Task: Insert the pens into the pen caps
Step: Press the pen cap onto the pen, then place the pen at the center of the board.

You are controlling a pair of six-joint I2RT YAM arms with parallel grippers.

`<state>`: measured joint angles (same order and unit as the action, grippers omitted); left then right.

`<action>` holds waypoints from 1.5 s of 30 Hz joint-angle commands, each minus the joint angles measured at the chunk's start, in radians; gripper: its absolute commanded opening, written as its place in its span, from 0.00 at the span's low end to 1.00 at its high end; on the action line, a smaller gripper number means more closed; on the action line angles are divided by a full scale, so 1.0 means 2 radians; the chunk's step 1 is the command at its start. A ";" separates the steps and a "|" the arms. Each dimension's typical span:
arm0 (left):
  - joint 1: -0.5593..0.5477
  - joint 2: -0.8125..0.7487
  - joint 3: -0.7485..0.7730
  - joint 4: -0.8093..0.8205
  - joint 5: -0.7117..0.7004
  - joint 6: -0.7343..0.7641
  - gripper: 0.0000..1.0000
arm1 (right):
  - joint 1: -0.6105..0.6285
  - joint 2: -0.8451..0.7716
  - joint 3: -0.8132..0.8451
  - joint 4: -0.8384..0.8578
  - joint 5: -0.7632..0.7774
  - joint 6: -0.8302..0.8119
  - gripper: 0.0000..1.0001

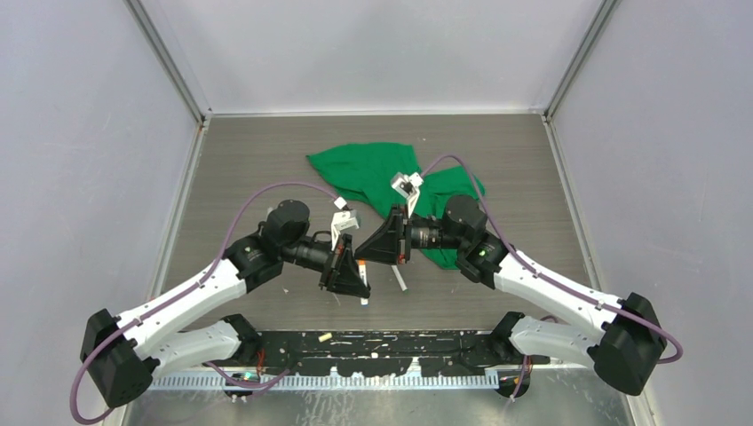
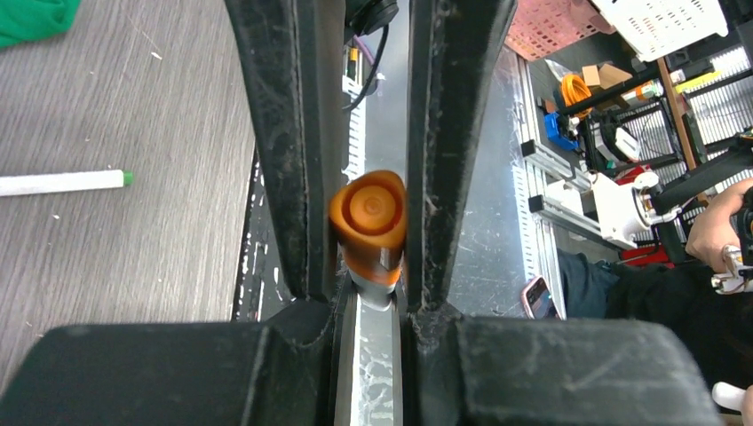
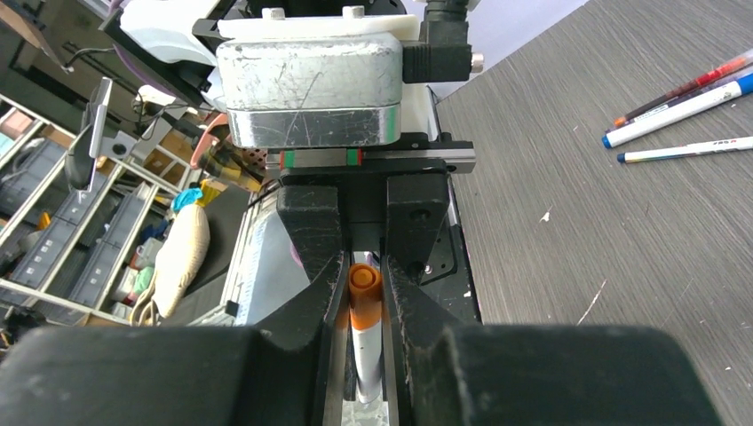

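My left gripper is shut on the white body of a pen, pinched between its two fingers. My right gripper faces it tip to tip above the table's near middle. It is shut on the pen's orange cap. Whether the pen sits in the cap I cannot tell. The left gripper's metal housing fills the top of the right wrist view. Loose pens lie on the table: one green-tipped, one blue-tipped and a thin one.
A crumpled green cloth lies behind the grippers. A white pen rests on the wood just below them. The black base rail runs along the near edge. Grey walls enclose the table on three sides.
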<state>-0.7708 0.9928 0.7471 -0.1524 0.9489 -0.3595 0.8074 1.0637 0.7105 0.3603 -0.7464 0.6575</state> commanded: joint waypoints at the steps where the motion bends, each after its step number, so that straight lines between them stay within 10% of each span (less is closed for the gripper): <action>1: 0.023 -0.041 0.041 0.139 -0.064 0.020 0.00 | 0.039 0.001 -0.053 -0.137 -0.117 0.010 0.01; 20: 0.032 -0.022 0.057 0.103 -0.051 0.024 0.00 | 0.033 -0.028 -0.045 -0.145 -0.078 0.007 0.01; 28: 0.033 -0.010 0.047 -0.109 -0.165 0.106 0.00 | -0.143 -0.053 0.138 -0.330 0.011 -0.151 0.99; 45: 0.125 0.292 0.206 -0.371 -0.461 0.219 0.09 | -0.164 -0.148 0.069 -0.317 0.088 -0.178 0.99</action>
<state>-0.5766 1.5253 1.0866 -0.7528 0.1520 0.0189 0.4812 0.8284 0.8642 -0.3244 -0.5835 0.2935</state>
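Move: The two hands meet on one pen: the left grips its white barrel, with the orange cap some 4 cm above and 3 cm ahead of that grip. From the right hand, already pinching the cap, the barrel lies roughly 4 cm below and 3 cm back. For the left hand, the nearest finished pen lies about 18 cm ahead, 19 left and 22 below; the uncapped pen is roughly 10 ahead, 8 right and 22 below. Cap and barrel stay pinched between the hands, drifting back about 1 cm, before the right fingers open wide and let go of the orange cap, withdrawing about 11 cm right and 7 forward, turning clockwise some 25 degrees. The left hand keeps its grip and carries the pen forward, then also down and left (about 15 cm forward and 15 down in all) towards the finished pens, rolling its fingers to point down. ##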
